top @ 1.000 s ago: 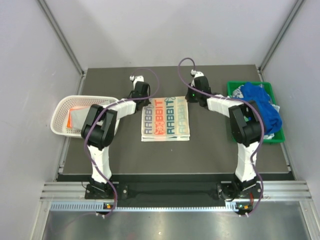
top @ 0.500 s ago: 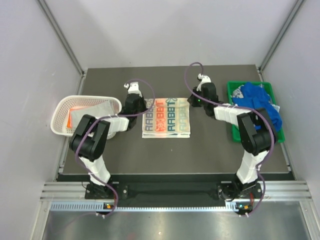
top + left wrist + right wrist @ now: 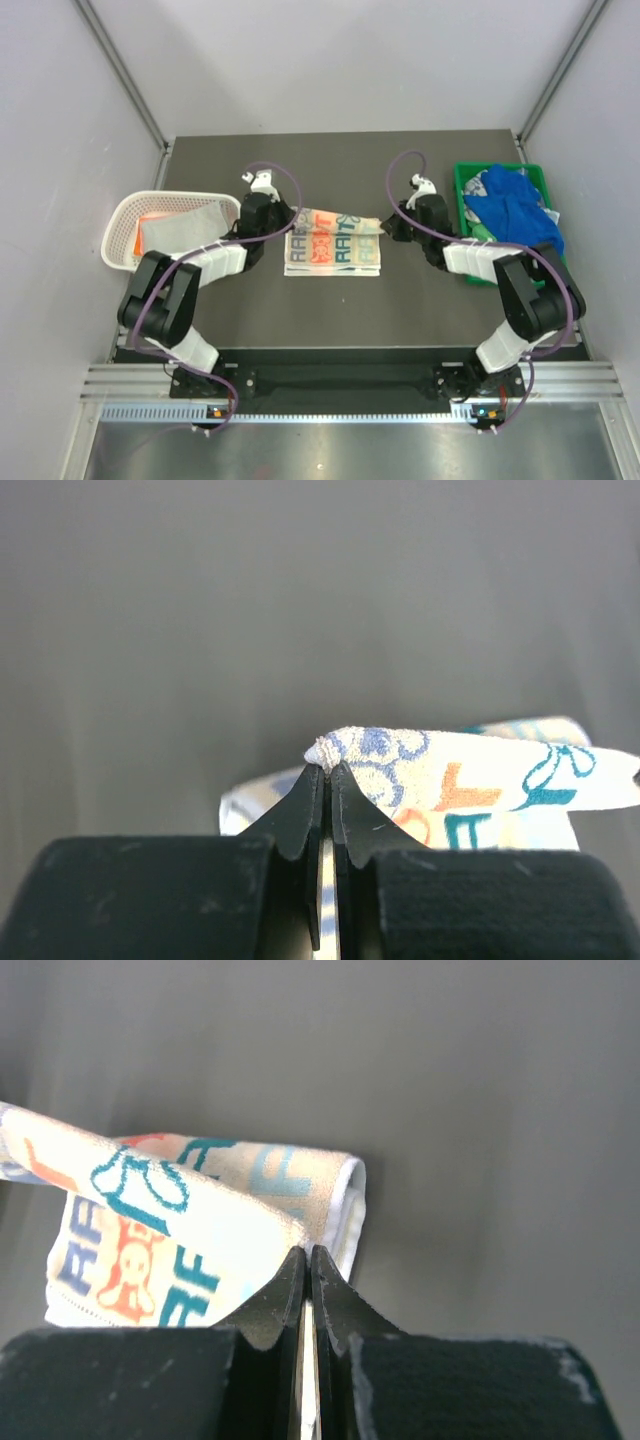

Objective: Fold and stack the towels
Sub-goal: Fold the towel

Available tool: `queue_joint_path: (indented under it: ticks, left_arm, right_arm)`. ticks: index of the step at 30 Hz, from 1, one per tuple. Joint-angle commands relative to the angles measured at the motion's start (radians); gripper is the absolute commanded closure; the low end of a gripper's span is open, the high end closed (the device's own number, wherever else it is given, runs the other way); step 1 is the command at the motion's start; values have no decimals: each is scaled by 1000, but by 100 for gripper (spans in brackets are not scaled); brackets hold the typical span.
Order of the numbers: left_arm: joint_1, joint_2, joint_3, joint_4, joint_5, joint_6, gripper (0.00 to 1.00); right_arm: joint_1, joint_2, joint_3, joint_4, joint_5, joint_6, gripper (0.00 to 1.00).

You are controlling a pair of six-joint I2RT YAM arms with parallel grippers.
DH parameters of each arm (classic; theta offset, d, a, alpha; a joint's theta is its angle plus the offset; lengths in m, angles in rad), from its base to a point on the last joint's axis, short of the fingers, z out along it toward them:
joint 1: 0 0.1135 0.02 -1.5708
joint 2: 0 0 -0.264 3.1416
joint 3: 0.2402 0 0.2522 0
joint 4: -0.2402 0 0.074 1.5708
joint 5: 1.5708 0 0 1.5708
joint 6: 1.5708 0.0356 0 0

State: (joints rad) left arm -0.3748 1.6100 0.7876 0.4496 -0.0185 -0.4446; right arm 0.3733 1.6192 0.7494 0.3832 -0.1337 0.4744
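Note:
The white towel with orange-teal lettering [image 3: 332, 252] lies folded on the dark table's middle. My left gripper [image 3: 285, 222] is shut on its far left corner, and my right gripper [image 3: 385, 228] is shut on its far right corner. Both corners are raised off the table, and the far edge curls over the rest. In the left wrist view the gripper [image 3: 327, 768] pinches a bunched corner of the towel [image 3: 480, 780]. In the right wrist view the gripper [image 3: 306, 1250] pinches the towel [image 3: 150, 1220] at its corner. A blue towel [image 3: 515, 205] is heaped in the bin. Orange [image 3: 148, 222] and white [image 3: 190, 224] towels lie in the basket.
A white mesh basket [image 3: 118, 218] stands at the table's left edge. A green bin [image 3: 463, 172] stands at the right edge. Grey walls close in the table on three sides.
Both grippers have moved from the towel's far edge toward the near side, carrying its far corners up and over. Both arms have swung outward.

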Motion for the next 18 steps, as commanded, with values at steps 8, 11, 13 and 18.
queue_joint_path:
  ticks: [8,11,13,18]
  left_arm:
    - [4,-120,-114,-160,-17,-45,100]
    - [2,-131,-123,-173,-1,-46,100]
    - [2,-142,-126,-184,6,-51,100]
    - [-1,-160,-154,-177,12,-57,99]
  right_arm:
    - [93,-122,-119,65,34,32,100]
    - [110,-134,-137,65,45,35,100]
    - [116,-143,-147,59,58,32,100]
    - [119,-157,-156,42,75,26,100]
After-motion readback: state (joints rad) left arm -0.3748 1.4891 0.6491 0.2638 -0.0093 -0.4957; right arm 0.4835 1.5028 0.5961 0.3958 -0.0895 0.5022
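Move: Both shut hands already hold the towel's far edge, one corner each. The near edge they are taking it to has its left corner about 13 cm back, 2 cm left and 7 cm below the left hand. Its right corner is roughly 13 cm back, 1 cm left and 4 cm below the right hand. The white basket stands some 26 cm left of and 4 cm behind the left hand; the green bin is about 27 cm right of the right hand, practically level with it. Both grippers keep their pinch on the towel's lifted corners and draw that edge back over the lying part towards the near edge, each about 6 cm and easing off at the end. The left hand also sinks some 4.5 cm, drifts a little left and tips its fingers down about 10 degrees; the right drifts slightly left and lowers only a little. ##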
